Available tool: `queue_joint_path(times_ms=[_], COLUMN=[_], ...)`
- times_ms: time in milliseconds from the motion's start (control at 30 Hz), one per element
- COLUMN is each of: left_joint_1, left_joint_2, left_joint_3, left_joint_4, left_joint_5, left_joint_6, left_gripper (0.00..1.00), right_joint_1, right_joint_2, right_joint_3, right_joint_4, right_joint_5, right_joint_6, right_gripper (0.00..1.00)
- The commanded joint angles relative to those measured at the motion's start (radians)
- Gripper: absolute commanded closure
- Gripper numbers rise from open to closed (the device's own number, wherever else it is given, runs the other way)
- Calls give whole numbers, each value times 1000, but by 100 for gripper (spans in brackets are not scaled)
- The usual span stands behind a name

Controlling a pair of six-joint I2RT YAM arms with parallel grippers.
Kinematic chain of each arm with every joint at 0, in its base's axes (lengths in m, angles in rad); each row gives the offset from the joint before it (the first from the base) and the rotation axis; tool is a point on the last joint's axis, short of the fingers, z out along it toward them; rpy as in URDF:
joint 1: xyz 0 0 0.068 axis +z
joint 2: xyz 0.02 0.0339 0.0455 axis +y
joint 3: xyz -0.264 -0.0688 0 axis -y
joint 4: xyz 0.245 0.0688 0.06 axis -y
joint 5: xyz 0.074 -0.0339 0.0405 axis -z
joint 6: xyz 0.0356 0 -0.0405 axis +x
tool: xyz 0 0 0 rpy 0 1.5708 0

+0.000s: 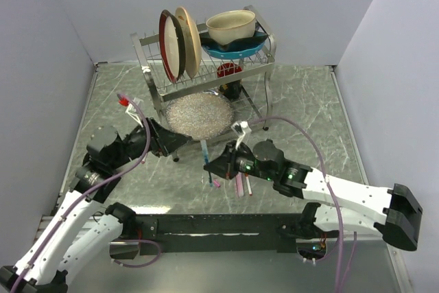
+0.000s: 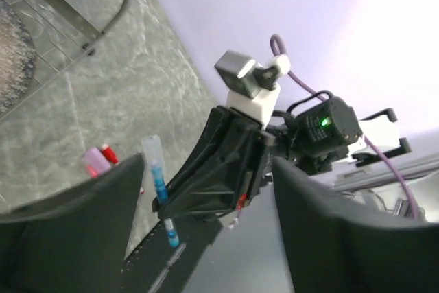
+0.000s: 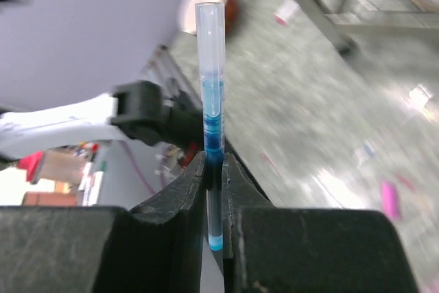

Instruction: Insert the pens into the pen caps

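My right gripper (image 1: 210, 164) (image 3: 214, 164) is shut on the dark blue pen (image 1: 206, 152) (image 3: 214, 135), holding it above the table. A clear tube (image 3: 210, 46) covers one end of the pen. My left gripper (image 1: 180, 141) (image 2: 209, 190) is just left of it, open wide, and the blue pen (image 2: 158, 180) is beyond its left finger, untouched. A salmon pink pen (image 1: 239, 183) and a whitish red-tipped pen (image 1: 247, 187) lie on the table below the right gripper. A small pink piece (image 1: 216, 184) lies beside them; whether it is a pen cap I cannot tell.
A wire dish rack (image 1: 255, 66) with plates and a bowl stands at the back. A glittery round mat (image 1: 199, 114) lies on its lower shelf, close behind both grippers. Purple cables loop over each arm. Grey walls close in both sides.
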Motion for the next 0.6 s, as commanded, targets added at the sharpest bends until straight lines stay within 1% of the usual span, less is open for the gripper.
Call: queue_joint_path(times_ms=[0, 33, 67, 100, 133, 167, 200, 233, 267, 333, 433, 467, 567], left_joint_1=[-1, -1, -1, -1, -1, -1, -1, -1, -1, -1, -1, -1, -1], left_joint_2=[-2, -17, -28, -40, -66, -80, -94, -122, -131, -146, -145, -142, -136], left_joint_3=[68, 67, 67, 64, 58, 56, 47, 44, 44, 44, 38, 35, 4], left_joint_4=[-109, -145, -170, -191, -213, -269, -282, -296, -331, -365, -423, -438, -491], left_joint_5=[-86, -111, -176, -210, -259, -354, -387, -402, -451, -482, -514, -549, -628], left_joint_6=[74, 80, 91, 96, 100, 85, 88, 99, 99, 100, 110, 111, 102], left_gripper=[14, 6, 5, 4, 1, 1, 1, 1, 1, 1, 1, 0, 1], right_joint_1=[-24, -35, -44, -63, -75, -87, -115, -129, -144, -182, -219, -224, -242], right_joint_2=[-96, -102, -106, -106, -100, -91, -88, -83, -74, -62, -19, 8, 79], right_joint_3=[-9, 9, 19, 26, 42, 46, 49, 48, 42, 19, 5, 4, 4], right_joint_4=[-304, -377, -445, -568, -624, -699, -730, -755, -770, -790, -812, -818, -809], right_joint_5=[230, 268, 331, 368, 391, 405, 425, 429, 431, 422, 420, 422, 409], right_joint_6=[95, 109, 128, 136, 145, 146, 146, 147, 144, 133, 104, 87, 40], right_gripper=[100, 100, 100, 100, 100, 100, 100, 100, 100, 100, 96, 93, 90])
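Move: The right hand already holds the capped blue pen; the bare table just right of the laid-out pens lies about 18 cm to its right, 3 cm ahead and 21 cm below. At that depth too, the red-capped pen is some 13 cm right and the pink pen 10 cm right, both 1 cm ahead; the loose pink cap is level, 2 cm right. From the left hand that bare table is roughly 26 cm right, 3 cm back, 31 cm down. Right hand swings blue pen some 20 cm right and down towards bare table; left hand retreats left, opening. ##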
